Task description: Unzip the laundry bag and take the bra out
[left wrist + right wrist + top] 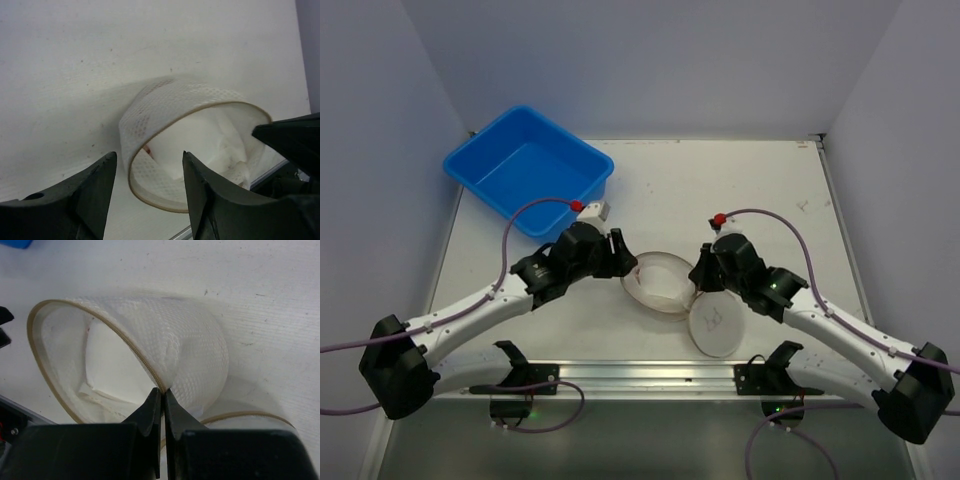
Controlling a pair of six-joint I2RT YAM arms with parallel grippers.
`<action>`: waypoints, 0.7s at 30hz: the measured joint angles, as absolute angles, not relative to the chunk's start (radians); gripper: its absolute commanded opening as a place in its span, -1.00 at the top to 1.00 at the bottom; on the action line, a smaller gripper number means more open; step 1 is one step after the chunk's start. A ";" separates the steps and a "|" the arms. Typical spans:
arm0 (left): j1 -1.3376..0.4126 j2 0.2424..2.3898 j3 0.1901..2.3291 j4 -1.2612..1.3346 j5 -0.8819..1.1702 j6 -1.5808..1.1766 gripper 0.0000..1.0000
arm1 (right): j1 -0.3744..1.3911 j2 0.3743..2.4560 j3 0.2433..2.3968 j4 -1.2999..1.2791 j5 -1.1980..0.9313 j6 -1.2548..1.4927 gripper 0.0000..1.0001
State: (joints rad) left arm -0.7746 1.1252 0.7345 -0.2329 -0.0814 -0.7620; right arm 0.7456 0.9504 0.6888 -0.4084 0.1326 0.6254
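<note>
The laundry bag (658, 282) lies on its side mid-table, unzipped, its tan-edged mouth gaping. Its round lid flap (717, 322), marked with a black bra outline, lies flat beside it. White fabric of the bra (205, 140) shows inside the mesh wall (165, 105). My left gripper (150, 167) is open, and the bag's near rim runs between its fingers (197, 190) without being pinched. In the top view the left gripper (624, 262) sits at the bag's left side. My right gripper (163, 391) is shut on the bag's zip-edged rim (145, 365), at the bag's right side (697, 272).
A blue tub (525, 165) stands at the back left, holding nothing. A metal rail (640, 375) with the arm bases runs along the near edge. Grey walls close in on both sides and behind. The right gripper's black finger (290, 140) reaches into the left wrist view.
</note>
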 measured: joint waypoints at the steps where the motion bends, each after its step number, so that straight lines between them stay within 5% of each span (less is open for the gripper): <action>1: -0.785 1.126 0.759 -0.239 -0.082 -0.762 -0.19 | 0.746 0.965 0.688 -0.402 0.127 0.625 1.00; 9: -0.949 1.220 0.955 -0.247 -0.097 -0.763 -0.01 | 0.746 1.043 0.636 -0.345 0.082 0.629 1.00; 21: -1.050 1.542 1.018 -0.256 -0.179 -0.766 -0.07 | 0.745 1.043 0.595 -0.310 0.060 0.643 1.00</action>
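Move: The bra lies inside the open bag, about 10 cm to the left hand's right, 4 cm back and 9 cm below. The rim in the right fingers is some 17 cm right and 6 cm back; the round flap is roughly 22 cm right, 15 cm back, 13 cm below. From the right hand, the bra is about 8 cm left, 2 cm ahead and 8 cm below. Open left hand rises, swings 11 cm right, sinks towards the bra; the right lowers the pinched rim 5 cm. ##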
